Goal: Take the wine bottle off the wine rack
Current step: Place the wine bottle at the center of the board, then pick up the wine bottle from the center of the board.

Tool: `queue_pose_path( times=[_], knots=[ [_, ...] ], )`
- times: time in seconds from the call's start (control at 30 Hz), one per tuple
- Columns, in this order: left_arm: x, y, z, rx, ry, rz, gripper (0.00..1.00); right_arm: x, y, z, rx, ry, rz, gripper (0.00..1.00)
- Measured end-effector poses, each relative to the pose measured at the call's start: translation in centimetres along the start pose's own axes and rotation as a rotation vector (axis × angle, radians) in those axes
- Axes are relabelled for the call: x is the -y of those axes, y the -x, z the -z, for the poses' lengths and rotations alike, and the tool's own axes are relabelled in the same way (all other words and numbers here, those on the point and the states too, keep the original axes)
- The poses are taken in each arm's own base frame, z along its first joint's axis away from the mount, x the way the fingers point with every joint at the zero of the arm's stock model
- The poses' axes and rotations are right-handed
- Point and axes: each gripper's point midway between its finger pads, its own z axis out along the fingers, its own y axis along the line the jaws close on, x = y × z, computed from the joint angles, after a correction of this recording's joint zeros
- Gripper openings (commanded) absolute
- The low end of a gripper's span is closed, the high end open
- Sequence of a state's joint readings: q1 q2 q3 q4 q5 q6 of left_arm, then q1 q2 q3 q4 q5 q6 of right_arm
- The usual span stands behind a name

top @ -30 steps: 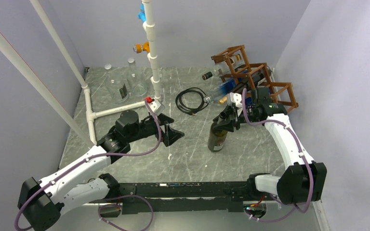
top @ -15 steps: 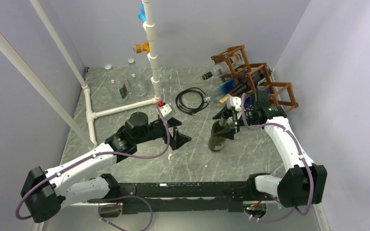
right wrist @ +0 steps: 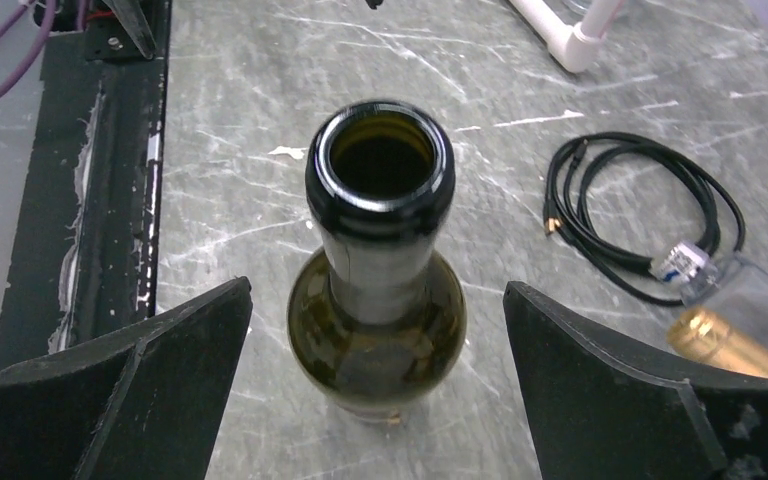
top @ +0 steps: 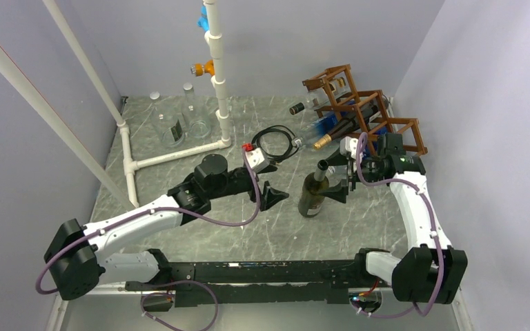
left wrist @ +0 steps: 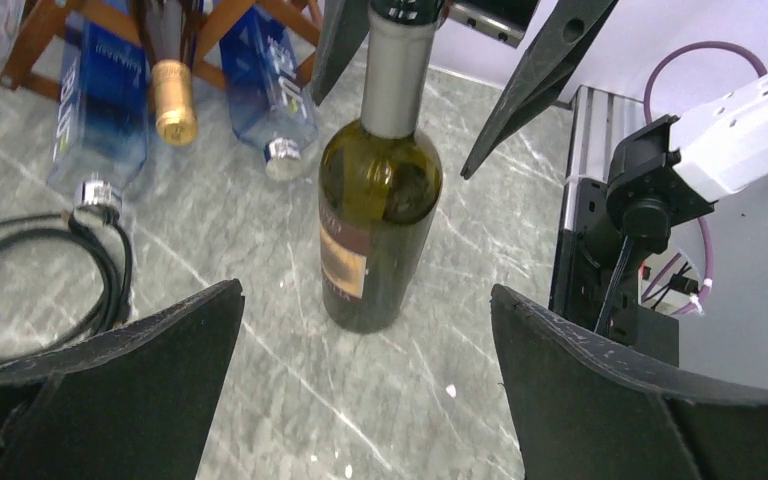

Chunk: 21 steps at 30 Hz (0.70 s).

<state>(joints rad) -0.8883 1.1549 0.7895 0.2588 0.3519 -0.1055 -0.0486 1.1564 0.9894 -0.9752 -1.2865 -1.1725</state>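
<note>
A dark green wine bottle with a reddish label stands upright and uncorked on the grey marbled table, left of the reddish-brown wine rack. My right gripper is open, its fingers spread either side of the bottle's neck without touching it; in the right wrist view the bottle stands free between the right gripper's jaws. My left gripper is open just left of the bottle. From the left wrist the bottle is ahead of the left gripper. The rack shows at top left.
The rack holds blue bottles and a gold-capped bottle, necks pointing at the table. A coiled black cable lies behind the left gripper. A white pipe frame and glass jars stand at back left. A black rail runs along the near edge.
My right gripper has opened, let go of the bottle's neck and drawn back to the right. The left arm has swung right, towards the bottle. The bottle stays upright.
</note>
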Motion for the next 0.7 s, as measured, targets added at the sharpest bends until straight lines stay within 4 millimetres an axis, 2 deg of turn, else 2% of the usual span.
queue_pose_path(
  times=[0.3,0.57,0.7],
  knots=[
    [1.0,1.4,-2.9,0.066,-0.101,-0.120,0.99,0.1,-0.4,2.2,-0.019,-0.083,0.001,1.00],
    [1.3,2.3,-5.9,0.114,-0.145,-0.191,0.99,-1.2,-1.5,2.4,-0.049,-0.104,0.001,1.00],
    [1.7,2.5,-7.4,0.133,-0.162,-0.213,0.99,-1.0,-1.6,2.6,-0.059,-0.118,0.008,1.00]
  ],
)
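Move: To the left hand's right, about 11 cm off and 3 cm farther out, stands the upright wine bottle, its middle some 11 cm below the hand at neck height. From the right hand, open and clear of the neck, the bottle is about 3 cm to the left, level fore and aft, its middle roughly 9 cm lower. The coiled cable lies about 26 cm ahead of the left hand and 1 cm to its left, 25 cm down. The blue bottle lies 18 cm ahead of the right hand and 9 cm to its right, 20 cm down. Closing in on the bottle's neck from its left, the wide-open left hand travels about 7.5 cm to the right and climbs roughly 2 cm, swinging some 10 degrees clockwise and rolling its forward side up about 15. The right hand, still open, withdraws a couple of centimetres to the right, then eases back and slightly down. Neither hand visibly touches the bottle. ##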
